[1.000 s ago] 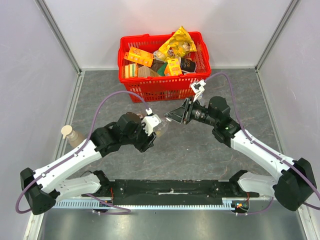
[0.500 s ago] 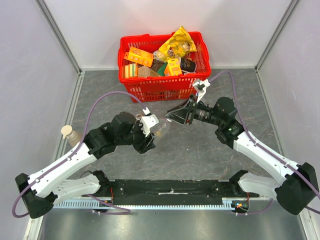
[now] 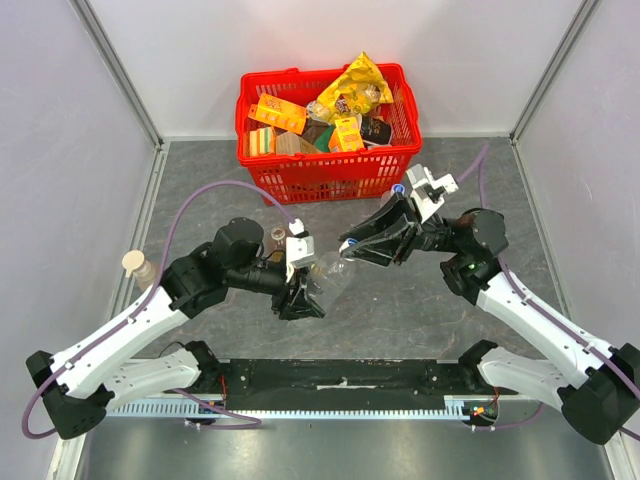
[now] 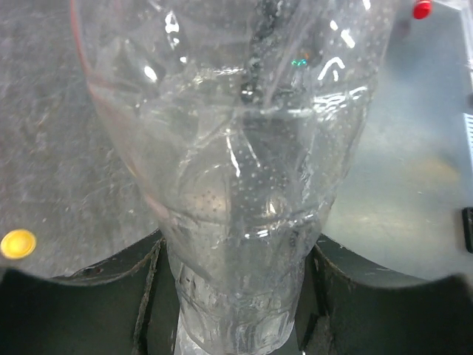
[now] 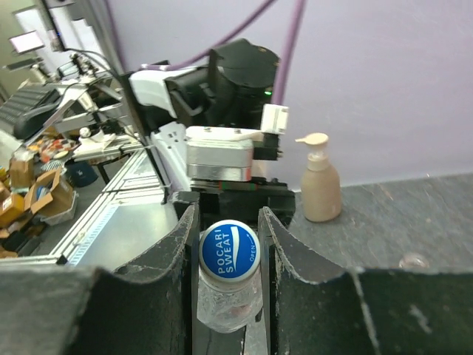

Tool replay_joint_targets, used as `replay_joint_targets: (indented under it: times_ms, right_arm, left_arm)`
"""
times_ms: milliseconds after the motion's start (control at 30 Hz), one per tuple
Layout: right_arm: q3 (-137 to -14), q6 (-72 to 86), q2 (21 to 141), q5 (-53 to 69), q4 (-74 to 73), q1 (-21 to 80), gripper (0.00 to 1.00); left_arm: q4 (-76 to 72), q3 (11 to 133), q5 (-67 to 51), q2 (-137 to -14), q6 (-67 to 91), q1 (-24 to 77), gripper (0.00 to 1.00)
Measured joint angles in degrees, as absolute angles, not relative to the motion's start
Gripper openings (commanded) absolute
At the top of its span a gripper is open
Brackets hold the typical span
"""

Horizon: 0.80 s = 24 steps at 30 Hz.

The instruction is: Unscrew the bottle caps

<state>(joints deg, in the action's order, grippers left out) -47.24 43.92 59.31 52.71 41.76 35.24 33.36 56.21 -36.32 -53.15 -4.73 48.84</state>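
Observation:
A clear plastic bottle (image 3: 328, 274) is held off the table between the two arms. My left gripper (image 3: 305, 292) is shut on its lower body, which fills the left wrist view as the bottle (image 4: 236, 185) between the dark fingers (image 4: 81, 303). My right gripper (image 3: 352, 246) is shut on the blue cap (image 5: 230, 249), printed "POCARI SWEAT", with a finger on each side, and my right gripper (image 5: 228, 240) faces the left arm. A loose yellow cap (image 4: 18, 243) lies on the table. I see no white cap.
A red basket (image 3: 330, 178) full of packets stands at the back centre. A beige pump bottle (image 3: 143, 268) stands by the left wall and shows as the pump bottle (image 5: 320, 180) behind the left arm. A small brownish round thing (image 3: 278, 237) sits near the left wrist.
Both arms shifted right with the bottle between them. The left gripper swung nearer and the bottle tilted more upright. The right wrist rolled and pulled back to the right, keeping hold of the cap.

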Motion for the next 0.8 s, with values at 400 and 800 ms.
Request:
replay_joint_targets:
  times_ms: [400,800]
  right_arm:
    - [-47.2,52.0,58.8,59.5,58.6,36.4,0.00]
    - [-46.3,53.3,57.4,60.2,61.7,36.9,0.02]
  left_arm:
    - [30.5,58.3,-54.6,-55.2,-3.2,49.1,0.41]
    - [28.1,58.3,-60.6,-57.1,-2.0,49.3,0.41]
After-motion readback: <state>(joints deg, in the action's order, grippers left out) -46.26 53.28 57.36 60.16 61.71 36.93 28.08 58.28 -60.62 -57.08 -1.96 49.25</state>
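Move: The bottle cap is already between the right fingertips, still on the clear bottle whose body the left hand grips; the cap lies some 13 cm above the left hand, 4 ahead and 6 to its right. The water bottle stands about 18 cm ahead of the right hand, 8 to its right and 31 below. From the left hand, the opened juice bottle is 16 cm ahead, 11 left and 17 below. The clear bottle and its cap travel together about 6 cm back towards the bases and some 4 cm up, slowing to a stop, while being twisted against each other. Left fingers keep hold of the body and turn it roughly 20 degrees clockwise; right fingers keep pinching the cap and turn it about 10 degrees counter-clockwise, both wrists tilting along. ##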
